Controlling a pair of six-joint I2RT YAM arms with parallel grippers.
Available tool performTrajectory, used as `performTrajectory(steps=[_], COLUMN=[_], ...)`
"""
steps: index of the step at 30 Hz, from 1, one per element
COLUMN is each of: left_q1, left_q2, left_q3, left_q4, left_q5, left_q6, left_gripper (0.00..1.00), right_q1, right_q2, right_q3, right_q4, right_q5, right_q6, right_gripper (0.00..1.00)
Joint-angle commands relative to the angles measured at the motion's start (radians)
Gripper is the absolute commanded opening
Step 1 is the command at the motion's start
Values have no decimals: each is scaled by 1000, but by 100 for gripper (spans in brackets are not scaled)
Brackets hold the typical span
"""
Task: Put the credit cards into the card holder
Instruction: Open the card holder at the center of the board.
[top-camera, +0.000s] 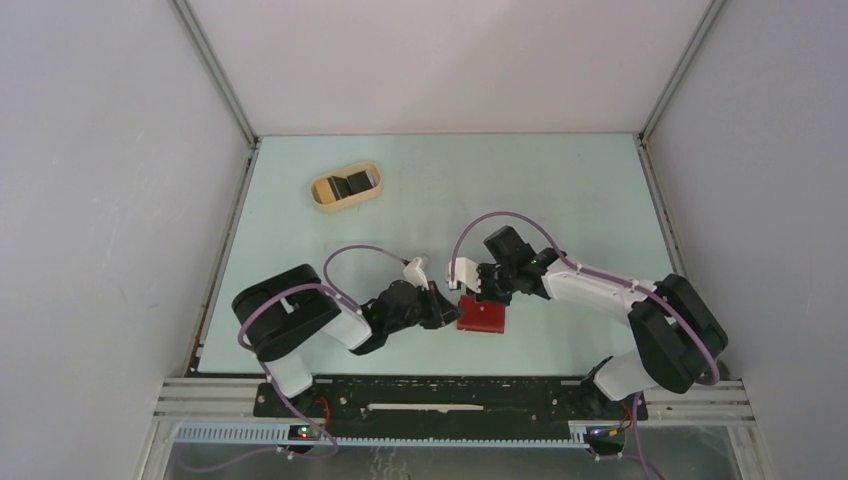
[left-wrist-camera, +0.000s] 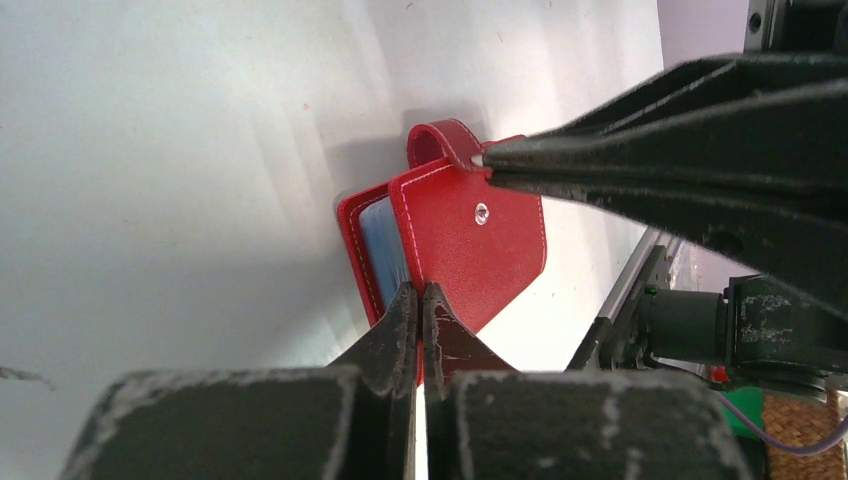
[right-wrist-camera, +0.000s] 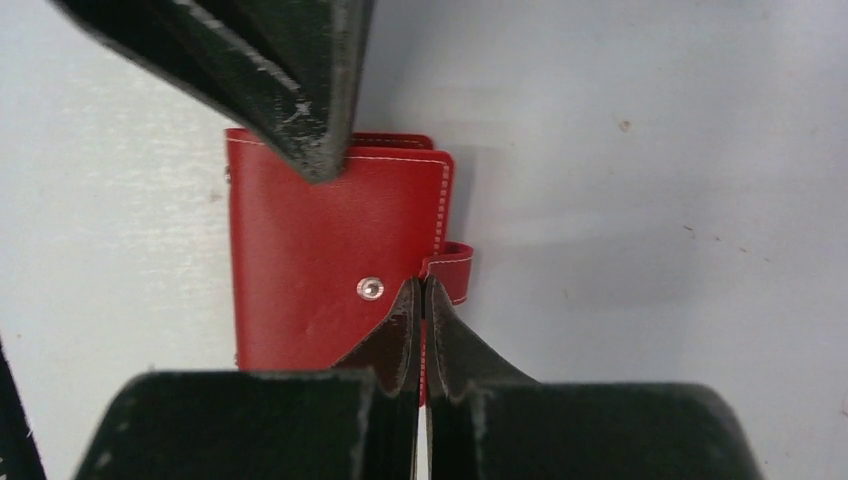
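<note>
The red card holder (top-camera: 482, 316) lies on the table between the two arms, its cover partly lifted, and a pale blue inner face (left-wrist-camera: 382, 245) shows under it. My left gripper (left-wrist-camera: 420, 292) is shut on the near edge of the red cover. My right gripper (right-wrist-camera: 421, 287) is shut on the cover's edge beside the snap strap (right-wrist-camera: 452, 270). In the left wrist view the right gripper's fingertips (left-wrist-camera: 500, 160) pinch next to the strap loop. Flat dark and tan pieces that look like credit cards (top-camera: 350, 184) stand in the tan dish, too small to make out.
The tan oval dish (top-camera: 322, 196) sits at the back left of the table, well away from both grippers. White walls close the table on three sides. A metal rail (top-camera: 450, 392) runs along the near edge by the arm bases.
</note>
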Motion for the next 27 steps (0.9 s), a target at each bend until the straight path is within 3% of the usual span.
performTrajectory(steps=[1, 10, 11, 14, 23, 27], left_q1=[-7, -7, -6, 2, 153, 162], left_q2=[-6, -127, -147, -199, -280, -376], left_q3=[-10, -39, -37, -27, -153, -200], left_q4=[37, 45, 30, -41, 11, 23], left_q5=[16, 8, 7, 30, 148, 149], left_q6=[41, 199, 220, 272, 223, 197], left_gripper=[0, 0, 2, 22, 47, 53], right_q1=[-40, -177, -185, -208, -246, -243], right_q2=[-37, -91, -98, -130, -258, -230], right_q3=[12, 84, 90, 123, 181, 181], right_q4=[73, -11, -19, -50, -229, -254], right_q5=[48, -155, -174, -225, -541, -562], right_q6=[71, 202, 212, 250, 217, 240], right_gripper=[0, 0, 0, 0, 0, 0])
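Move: The right hand already has the card holder's strap pinched at its far edge; the holder's middle lies about 3 cm back from that hand, level sideways and some 2 cm below. The left hand's shut fingers are on the holder's left edge, with the middle of the holder about 5 cm to their right, level fore and aft, and 1 cm lower. Still pinching the strap, the right hand pulls forward, then up some 13 cm; left opens, lifts off leftward. ##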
